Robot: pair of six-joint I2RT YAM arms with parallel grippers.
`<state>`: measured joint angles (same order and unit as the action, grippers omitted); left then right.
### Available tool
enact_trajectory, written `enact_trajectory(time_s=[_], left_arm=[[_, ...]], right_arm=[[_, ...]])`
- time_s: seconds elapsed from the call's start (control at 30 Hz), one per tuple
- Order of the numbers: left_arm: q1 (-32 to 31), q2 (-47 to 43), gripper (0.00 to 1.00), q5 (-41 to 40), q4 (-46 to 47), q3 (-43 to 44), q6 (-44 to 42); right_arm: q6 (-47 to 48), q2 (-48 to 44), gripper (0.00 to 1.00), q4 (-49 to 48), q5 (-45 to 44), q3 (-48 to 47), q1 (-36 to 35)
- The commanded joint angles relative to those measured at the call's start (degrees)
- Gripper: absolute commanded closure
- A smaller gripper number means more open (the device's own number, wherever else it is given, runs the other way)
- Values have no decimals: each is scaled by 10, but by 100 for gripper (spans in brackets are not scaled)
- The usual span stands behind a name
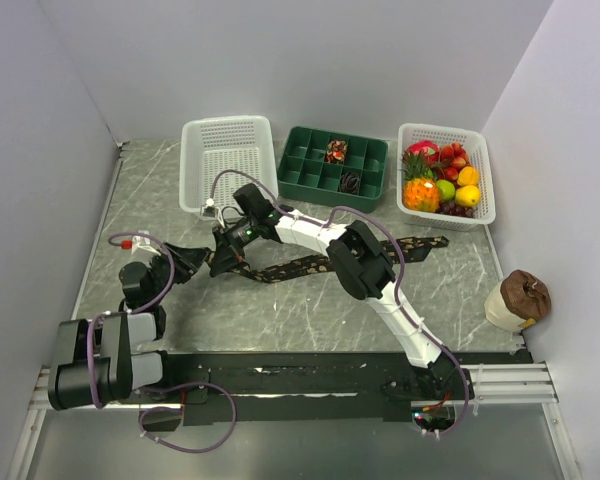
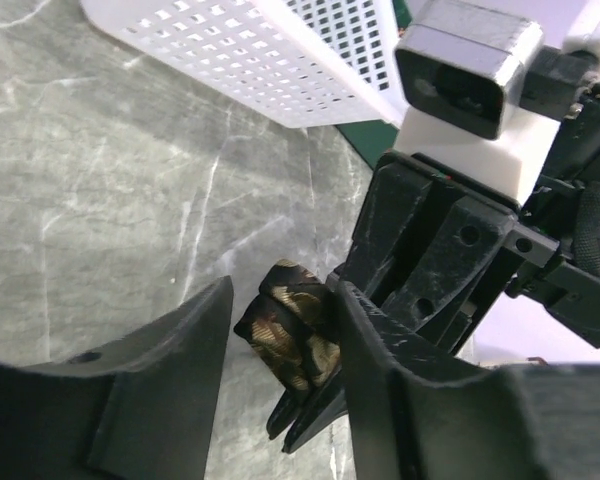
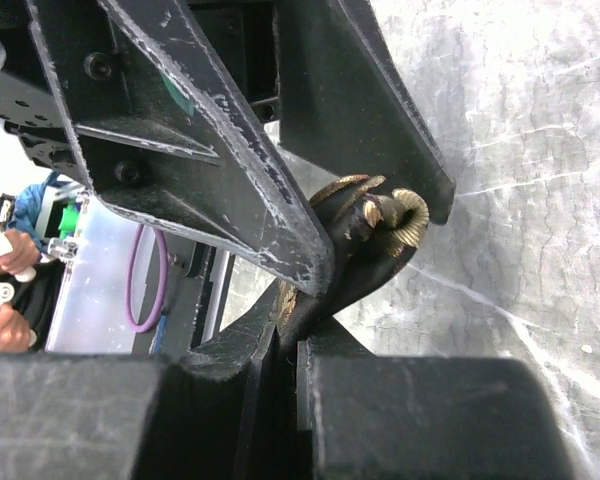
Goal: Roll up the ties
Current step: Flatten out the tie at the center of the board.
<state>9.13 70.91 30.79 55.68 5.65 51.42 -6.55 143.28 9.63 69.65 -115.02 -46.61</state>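
Note:
A dark tie with tan pattern (image 1: 300, 265) lies stretched across the table toward the right. Its left end is wound into a small coil (image 2: 290, 335), lifted off the tabletop. My right gripper (image 1: 223, 262) is shut on the fabric just under the coil; the wrist view shows the cloth pinched thin in my right gripper (image 3: 293, 335). My left gripper (image 2: 283, 300) stands open around the coil (image 3: 380, 220), whose side rests against the right finger (image 2: 380, 340) with a gap to the left finger (image 2: 180, 360). Two rolled ties, one reddish (image 1: 336, 150) and one dark (image 1: 350, 182), sit in the green tray.
At the back stand a white mesh basket (image 1: 225, 160), a green compartment tray (image 1: 310, 170) and a white basket of toy fruit (image 1: 477, 215). A brown and white object (image 1: 518, 298) sits at the right edge. Purple cables run along both arms.

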Motion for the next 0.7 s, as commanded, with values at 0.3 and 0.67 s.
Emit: enact_trajectory(time_s=[0.3, 0.67], left_arm=[[-15, 67, 99, 28, 122, 6, 33], [-14, -137, 99, -189, -273, 30, -2]], right_arm=[[14, -38, 81, 11, -40, -14, 0], [-48, -124, 1, -87, -230, 92, 28]])
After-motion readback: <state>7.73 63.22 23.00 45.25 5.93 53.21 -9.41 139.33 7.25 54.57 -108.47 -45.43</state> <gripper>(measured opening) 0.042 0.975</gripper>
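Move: The folded end of the tie, still pinched by the right gripper, sits between the left gripper's half-open fingers: some 2 cm to the left hand's right and 1 cm ahead, and roughly 3 cm left and 1 cm back of the right hand. From the left hand, the white basket's middle is about 20 cm ahead and 6 cm right. The green tray is some 20 cm ahead and 30 cm right of the left hand. Close the left gripper on the tie's end while easing it about 1 cm to the right, and only once it pinches, open the right fingers wide to hand the tie over. Draw the left hand back leftwards some 2.5 cm with the end held; take the right one about 3.5 cm forward and 2 cm down, turning its fingers roughly 15 degrees clockwise. ##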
